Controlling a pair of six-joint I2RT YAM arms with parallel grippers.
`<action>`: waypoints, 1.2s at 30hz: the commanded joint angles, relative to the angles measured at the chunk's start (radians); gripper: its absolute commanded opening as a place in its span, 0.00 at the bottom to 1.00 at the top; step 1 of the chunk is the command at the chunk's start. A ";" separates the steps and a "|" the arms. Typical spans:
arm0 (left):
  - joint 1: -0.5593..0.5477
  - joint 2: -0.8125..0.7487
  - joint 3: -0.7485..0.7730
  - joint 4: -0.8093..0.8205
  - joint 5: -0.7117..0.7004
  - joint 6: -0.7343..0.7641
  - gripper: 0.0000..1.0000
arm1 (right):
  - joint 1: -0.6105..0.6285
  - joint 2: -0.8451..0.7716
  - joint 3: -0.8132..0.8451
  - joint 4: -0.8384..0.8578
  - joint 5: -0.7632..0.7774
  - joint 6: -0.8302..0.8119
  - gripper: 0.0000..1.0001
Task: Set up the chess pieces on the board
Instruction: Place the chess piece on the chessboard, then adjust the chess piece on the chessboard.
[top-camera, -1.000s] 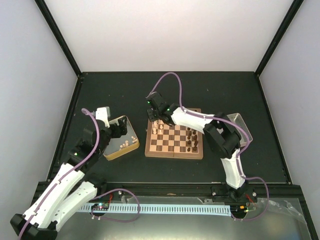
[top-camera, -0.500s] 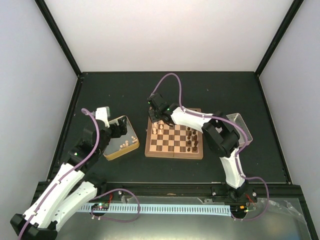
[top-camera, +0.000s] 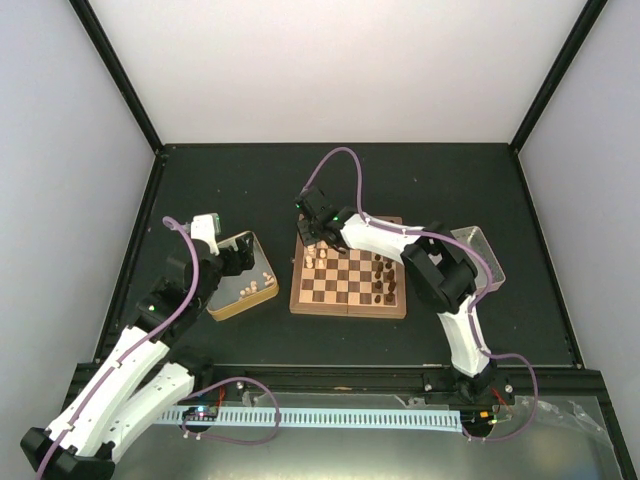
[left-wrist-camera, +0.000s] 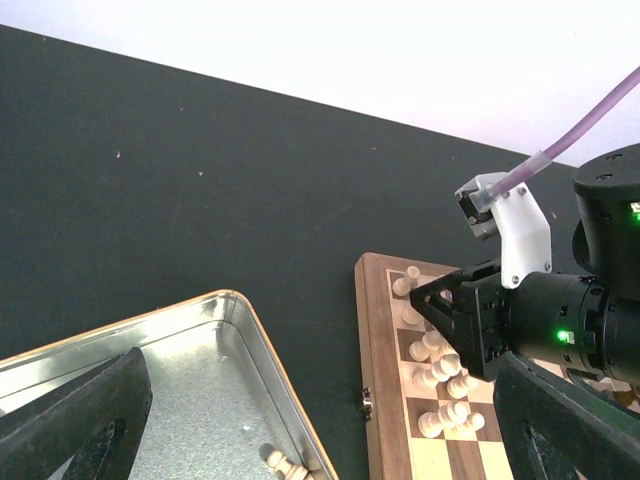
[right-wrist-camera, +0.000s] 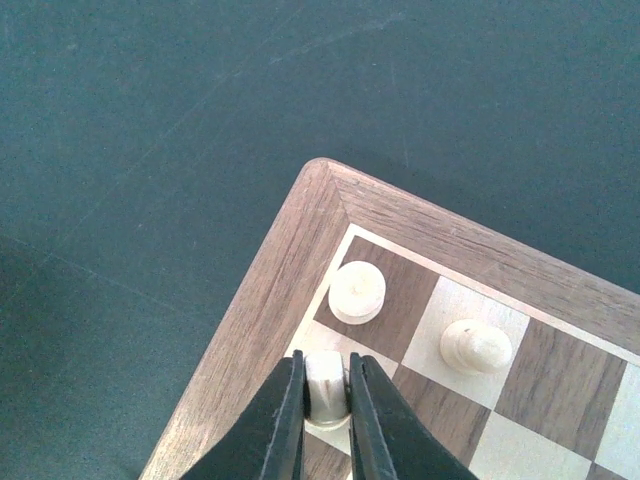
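The board (top-camera: 347, 310) lies mid-table, with pale chess pieces (top-camera: 318, 258) along its left side and dark ones (top-camera: 382, 280) on its right. My right gripper (top-camera: 312, 240) is at the board's far-left corner. In the right wrist view it (right-wrist-camera: 326, 400) is shut on a pale piece (right-wrist-camera: 326, 378) that stands on the edge square next to the corner. Two other pale pieces (right-wrist-camera: 357, 291) (right-wrist-camera: 476, 345) stand just beyond it. My left gripper (top-camera: 238, 258) hangs open over the gold tin (top-camera: 240, 310), nothing between its fingers (left-wrist-camera: 100, 410).
The tin holds loose pale pieces (top-camera: 258, 285), one lying by its wall (left-wrist-camera: 280, 465). A silver-grey tray (top-camera: 482, 248) sits right of the board, partly behind the right arm. Pale walls with black posts bound the dark table.
The right gripper has settled slightly lower at the board's far-left corner with the pale piece between its fingers. The left arm has barely shifted.
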 joint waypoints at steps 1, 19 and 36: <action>0.007 -0.010 0.021 -0.011 -0.019 -0.005 0.95 | -0.005 0.019 0.025 -0.019 0.004 0.008 0.15; 0.010 -0.005 0.024 -0.011 -0.019 -0.005 0.97 | -0.022 -0.078 0.034 -0.036 -0.040 0.083 0.32; 0.046 -0.004 0.019 -0.002 0.006 0.000 0.97 | -0.032 -0.111 0.036 -0.254 -0.273 0.260 0.35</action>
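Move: The white chess piece is still between the right fingertips, its middle about 1 cm below them, right over its light square next to the far-left corner of the board. The corner piece stands some 3 cm ahead; a white pawn is about 3 cm ahead and 3 cm to the right; another white piece stands roughly 3 cm back. From the left hand the held piece lies about 13 cm ahead, 15 cm right and 18 cm lower. Go on opening the right fingers to about a third and let go of the chess piece on its light square, the hand all but still at first. Then raise the right gripper about 4 cm off the piece, and near the top draw it back some 3 cm over the row of white pieces along the left edge, tipping the fingers steeper by roughly 10 degrees. ##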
